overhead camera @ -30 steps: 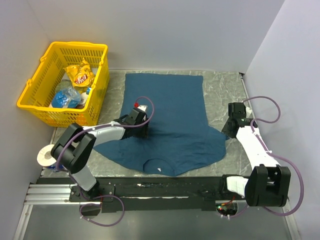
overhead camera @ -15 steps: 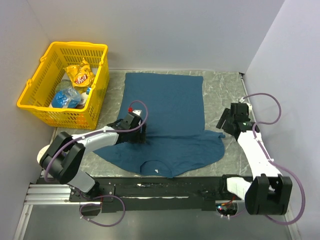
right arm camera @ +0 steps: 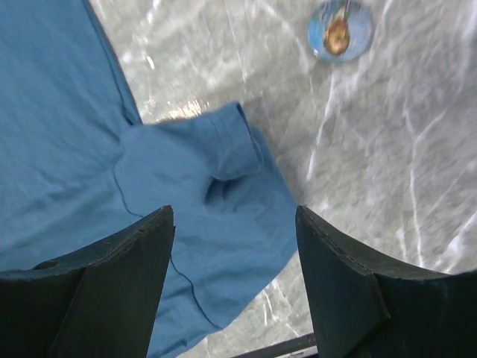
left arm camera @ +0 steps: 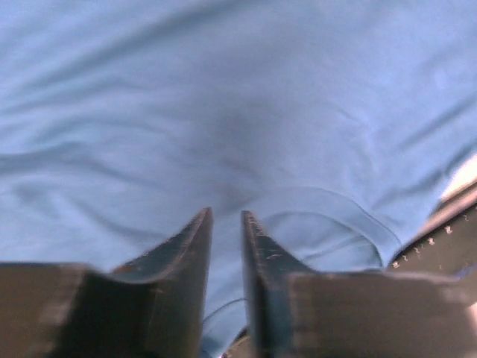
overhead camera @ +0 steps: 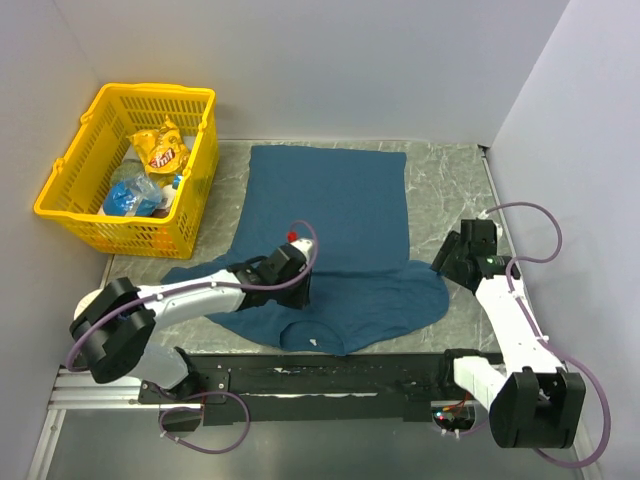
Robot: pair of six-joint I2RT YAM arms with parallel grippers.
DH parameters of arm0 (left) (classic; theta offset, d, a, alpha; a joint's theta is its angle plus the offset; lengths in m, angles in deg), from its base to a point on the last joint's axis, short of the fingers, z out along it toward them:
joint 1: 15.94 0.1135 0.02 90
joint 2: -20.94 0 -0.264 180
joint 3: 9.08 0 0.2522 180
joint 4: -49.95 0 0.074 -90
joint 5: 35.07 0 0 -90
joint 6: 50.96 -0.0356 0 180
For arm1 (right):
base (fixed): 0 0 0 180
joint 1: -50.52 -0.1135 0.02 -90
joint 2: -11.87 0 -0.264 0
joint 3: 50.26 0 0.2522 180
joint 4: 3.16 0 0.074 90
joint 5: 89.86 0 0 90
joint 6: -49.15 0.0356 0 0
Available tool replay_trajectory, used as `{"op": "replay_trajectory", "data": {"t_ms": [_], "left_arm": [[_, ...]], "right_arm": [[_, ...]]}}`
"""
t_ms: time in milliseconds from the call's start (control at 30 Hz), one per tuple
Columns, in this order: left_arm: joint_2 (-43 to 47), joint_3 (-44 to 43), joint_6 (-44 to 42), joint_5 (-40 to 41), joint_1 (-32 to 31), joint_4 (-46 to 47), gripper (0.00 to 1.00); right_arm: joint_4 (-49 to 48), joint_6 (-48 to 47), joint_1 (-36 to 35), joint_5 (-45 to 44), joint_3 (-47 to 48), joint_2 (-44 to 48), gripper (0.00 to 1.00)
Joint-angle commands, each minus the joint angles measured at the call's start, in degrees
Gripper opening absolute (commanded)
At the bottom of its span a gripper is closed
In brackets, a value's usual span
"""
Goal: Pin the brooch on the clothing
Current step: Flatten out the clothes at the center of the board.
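Observation:
The clothing [overhead camera: 340, 200] is a dark teal T-shirt spread flat on the grey table, with its neck and small white label [overhead camera: 318, 340] at the near edge. My left gripper [overhead camera: 303, 290] hovers low over the cloth just above the collar. In the left wrist view its fingers [left arm camera: 226, 215] stand a narrow gap apart, with only shirt fabric [left arm camera: 223, 97] showing between them. My right gripper [overhead camera: 447, 262] is open wide over the shirt's right sleeve [right arm camera: 231, 171], with nothing between its fingers [right arm camera: 235, 209]. The brooch [right arm camera: 340, 30], a small round disc, lies on bare table beyond the sleeve.
A yellow basket [overhead camera: 60, 200] holding snack packets [overhead camera: 160, 150] stands at the back left. A roll of white tape [overhead camera: 92, 310] lies by the left arm's base. A black rail [overhead camera: 330, 375] runs along the near edge. Walls close in on three sides.
The left gripper has slid right and nearer, toward the collar, and its jaws have narrowed. The right gripper has opened and drawn back a little by the sleeve.

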Motion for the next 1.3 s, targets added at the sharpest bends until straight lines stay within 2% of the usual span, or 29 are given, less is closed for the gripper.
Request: {"op": "replay_trajectory", "data": {"t_ms": [0, 100, 400, 667, 967, 1000, 1100, 1133, 1233, 1267], "left_arm": [[-2.27, 0.08, 2.47, -2.4, -3.91, 3.73, 0.15], [-4.56, 0.52, 3.26, -2.05, -6.12, 4.52, 0.01], [-6.07, 4.38, 6.6, -2.4, -9.64, 4.35, 0.01], [-1.5, 9.13, 10.99, -2.14, -10.51, 2.15, 0.01], [1.14, 10.8, 12.23, -1.61, -11.22, 0.3, 0.01], [1.49, 10.72, 12.23, -1.61, -11.48, 0.39, 0.01], [2.37, 10.1, 12.4, -1.61, -12.27, -0.31, 0.01], [2.63, 10.1, 12.84, -1.61, -12.71, -0.75, 0.01], [3.42, 10.63, 13.37, -1.61, -13.06, -1.71, 0.01], [4.04, 10.63, 13.54, 0.13, -13.15, -2.06, 0.01]], "right_arm": [[-1.13, 2.01, -0.33, 1.46, -0.95, -1.49, 0.74], [-1.57, 1.92, -0.24, 1.55, -0.86, -2.46, 0.74], [-0.78, 1.92, -0.07, -0.47, -0.95, -5.1, 0.75], [1.07, 2.1, 0.2, -2.49, -1.56, -4.93, 0.65], [-0.68, 2.45, 0.2, 0.14, -2.01, -8.17, 0.59], [-0.51, 2.27, 0.28, 0.84, -1.92, -8.96, 0.43], [-0.6, 2.01, 0.2, 1.81, -1.74, -10.54, 0.25], [-0.51, 2.01, 0.2, 2.08, -1.83, -11.07, 0.21], [-0.86, 2.18, 0.28, 2.69, -2.09, -13.18, 0.19], [-1.21, 2.18, 0.28, 2.96, -2.09, -14.15, 0.15]]}}
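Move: The clothing's neckline lies about 8 cm back from the left hand, 2 cm to its right and 4 cm lower, with the table's front edge some 11 cm straight back. Under the right hand, the sleeve end with its folded corner is about 8 cm down, 2 cm back and 1 cm left. The clothing's armpit is 8 cm left of that hand, level with it. Left closes, lowers and sweeps 9 cm back, pressing the neckline; right sinks 6 cm, closing over the sleeve end. ##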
